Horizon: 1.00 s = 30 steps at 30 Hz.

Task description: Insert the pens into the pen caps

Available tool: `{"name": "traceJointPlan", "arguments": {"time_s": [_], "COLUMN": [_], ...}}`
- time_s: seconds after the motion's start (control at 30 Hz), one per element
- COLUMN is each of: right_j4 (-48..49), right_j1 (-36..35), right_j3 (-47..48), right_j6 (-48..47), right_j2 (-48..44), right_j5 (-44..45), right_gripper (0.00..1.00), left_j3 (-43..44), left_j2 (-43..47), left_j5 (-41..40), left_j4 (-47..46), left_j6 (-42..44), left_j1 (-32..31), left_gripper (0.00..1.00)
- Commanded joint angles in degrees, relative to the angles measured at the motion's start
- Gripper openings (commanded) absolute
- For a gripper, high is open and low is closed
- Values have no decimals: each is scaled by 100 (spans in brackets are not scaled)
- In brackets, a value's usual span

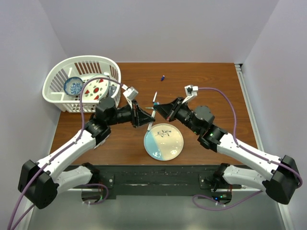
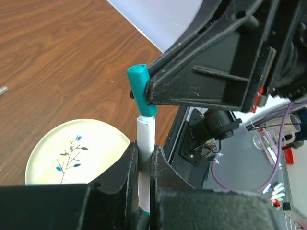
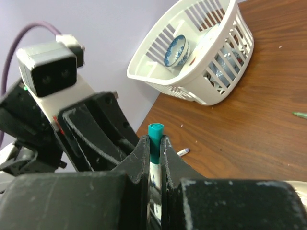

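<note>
My left gripper (image 1: pixel 143 116) (image 2: pixel 145 152) is shut on a white pen (image 2: pixel 146 136), held above the table near the plate. A teal-green pen cap (image 2: pixel 142 91) (image 3: pixel 155 136) sits on the pen's free end, slightly tilted. My right gripper (image 1: pixel 160 111) (image 3: pixel 154 143) is shut on this cap, tip to tip with the left gripper. Another white pen (image 1: pixel 155 99) lies on the table just behind the grippers. A small purple cap (image 1: pixel 163 77) lies farther back. A purple-tipped pen (image 3: pixel 182 152) shows on the table in the right wrist view.
A round cream and blue plate (image 1: pixel 163 149) (image 2: pixel 53 158) lies in front of the grippers. A white slatted basket (image 1: pixel 57 76) (image 3: pixel 206 91) with a blue bowl (image 1: pixel 73 86) and a strawberry plate stands at the back left. A thin green thing (image 3: pixel 300 114) lies at the right edge of the right wrist view.
</note>
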<state>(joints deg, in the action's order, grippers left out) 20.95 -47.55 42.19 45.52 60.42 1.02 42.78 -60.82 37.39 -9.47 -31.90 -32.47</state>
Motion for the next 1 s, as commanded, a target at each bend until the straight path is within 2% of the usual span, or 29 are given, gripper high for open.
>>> {"name": "traceJointPlan", "arguments": {"time_s": [0.0, 0.17, 0.27, 0.37, 0.43, 0.5, 0.53, 0.63, 0.73, 0.77, 0.97], "right_j4": [-249, -425, -434, -443, -434, -434, -443, -556, -697, -837, -1357], "right_j1": [-333, -851, -949, -1037, -1037, -1037, -1046, -1037, -1046, -1046, -1028], "right_j3": [-133, -150, -115, -89, -97, -71, -36, 87, 254, 332, 878], "right_j6": [-183, -315, -315, -246, -166, -105, -113, -122, -253, -393, -877], "right_j2": [66, 48, 136, 119, 84, -12, -48, -224, -390, -417, -522], "right_j5": [397, 1225, 1182, 1164, 1094, 1024, 997, 909, 760, 725, 479], "right_gripper": [0, 0, 0, 6, 22, 31, 42, 60, 73, 82, 86], "left_j3": [634, 863, 793, 688, 574, 477, 381, 240, 82, 29, -420], "left_j2": [-62, -229, -238, -159, -45, 78, 122, 281, 439, 483, 887], "left_j5": [-723, -935, -865, -908, -804, -681, -550, -295, -5, 58, 532], "left_j4": [-214, -63, -265, -406, -546, -739, -783, -845, -837, -845, -1047], "left_j6": [236, 281, 167, 201, 272, 290, 307, 333, 386, 404, 413], "left_j1": [65, 65, 74, 65, 65, 65, 74, 65, 65, 65, 65], "left_gripper": [0, 0, 0, 0, 0, 0, 0, 0, 0, 0, 0]}}
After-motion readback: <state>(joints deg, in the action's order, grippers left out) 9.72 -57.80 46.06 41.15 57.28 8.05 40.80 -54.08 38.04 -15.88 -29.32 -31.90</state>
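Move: The left hand holds the white pen, its tip at the teal cap, which lies about 3 cm ahead, 1 cm right and 4 cm above that hand. The plate is some 5 cm back, 5 cm right and 22 cm below the left hand; the green pen is 13 cm ahead, 2 cm right and about as low. From the right hand, gripping the cap, the white pen is about 3 cm back, 1 cm left and 4 cm below. Left pushes the pen forward into the cap, then lifts 4 cm as right opens, releasing, and backs 5 cm. ##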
